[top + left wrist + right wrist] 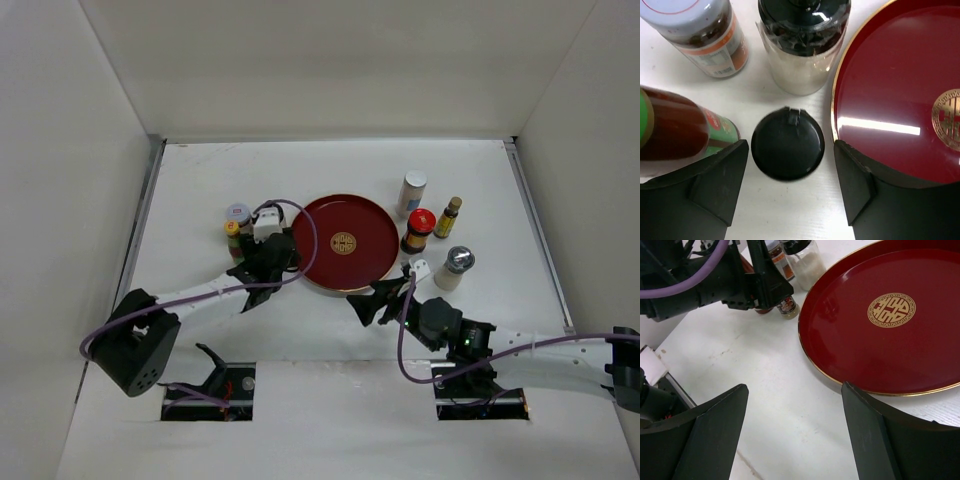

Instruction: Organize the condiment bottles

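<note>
My left gripper (281, 256) (790, 155) is open, left of the round red tray (375, 215). A small bottle with a black cap (787, 144), seen from above, stands between the fingers near their tips, touching neither. Just beyond it are a black-capped jar of white grains (800, 50) (265, 224), a white-lidded jar (700, 35) (238, 214) and a dark bottle with a green label (675, 130) (232, 233). My right gripper (385, 296) (795, 390) is open and empty over the table at the tray's near edge.
Right of the tray stand a white-capped jar (413, 193), a red-capped bottle (419, 230), a small yellow-capped dark bottle (449, 216) and a silver-capped shaker (455, 266). The tray (900, 75) (880, 345) holds nothing. White walls enclose the table on three sides.
</note>
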`<state>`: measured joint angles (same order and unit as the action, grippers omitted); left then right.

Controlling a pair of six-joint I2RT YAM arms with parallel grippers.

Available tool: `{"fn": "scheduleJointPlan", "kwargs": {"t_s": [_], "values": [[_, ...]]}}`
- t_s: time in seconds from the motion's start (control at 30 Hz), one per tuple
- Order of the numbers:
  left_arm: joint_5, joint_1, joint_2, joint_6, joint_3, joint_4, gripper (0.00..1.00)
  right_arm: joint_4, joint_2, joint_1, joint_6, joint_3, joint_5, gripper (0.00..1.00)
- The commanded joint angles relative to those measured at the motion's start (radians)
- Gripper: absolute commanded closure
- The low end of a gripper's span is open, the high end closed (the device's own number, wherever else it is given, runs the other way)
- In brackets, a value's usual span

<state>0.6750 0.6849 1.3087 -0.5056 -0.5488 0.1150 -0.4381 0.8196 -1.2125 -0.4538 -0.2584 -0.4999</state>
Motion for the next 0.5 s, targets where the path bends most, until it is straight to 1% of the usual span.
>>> {"fn": "scheduleJointPlan", "kwargs": {"t_s": [0.0,0.07,0.1,0.2,0.27,0.33,0.47], "values": [[-0.005,-0.026,0.014,0.001,-0.063,0.107,0.35,-0.079,-0.011,-0.008,0.015,0.005,0.021,0.19],[-0.002,-0.037,0.032,0.006,-0.068,0.130,0.39,-0.079,-0.010,-0.008,0.015,0.005,0.021,0.19],[0.000,-0.044,0.040,0.007,-0.068,0.140,0.43,-0.079,-0.011,-0.008,0.015,0.007,0.021,0.19],[0.000,-0.051,0.054,0.013,-0.069,0.156,0.63,-0.079,-0.017,-0.008,0.015,0.008,0.021,0.19],[0.000,-0.038,0.028,0.015,-0.063,0.152,0.74,-0.079,-0.026,-0.008,0.017,0.011,0.021,0.19],[0.003,0.003,-0.040,0.022,-0.050,0.143,0.79,-0.079,-0.037,-0.008,0.017,0.016,0.021,0.19],[0.079,0.118,-0.185,0.044,-0.049,0.091,0.80,-0.079,-0.062,-0.008,0.017,0.024,0.017,0.20]]}}
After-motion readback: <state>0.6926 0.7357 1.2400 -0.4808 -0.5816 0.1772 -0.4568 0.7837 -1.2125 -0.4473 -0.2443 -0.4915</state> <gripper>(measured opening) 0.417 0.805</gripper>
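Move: The small black-capped bottle stands between the left hand's open fingers, roughly 2 cm ahead of the point between the pads, with its middle about 3 cm below. From that bottle, the black-topped shaker is some 6 cm farther out and 1 cm right, the lilac-lidded jar 6 cm out and 6 cm left, the sauce bottle level and 7 cm left, and the tray's middle 14 cm right and 5 cm out. From the right hand the small bottle lies about 14 cm ahead, 17 cm left and 11 cm down. The left hand eases forward about 2.5 cm, creeping up slightly, so that the small bottle comes deeper between the pads, and closes its fingers from roughly two-thirds open to pinch the black cap from both sides. Keeping that pinch, it then lifts some 3.5 cm while drawing right by about 2.5 cm towards the tray and a little back, the fingertips tipping up a few degrees. ##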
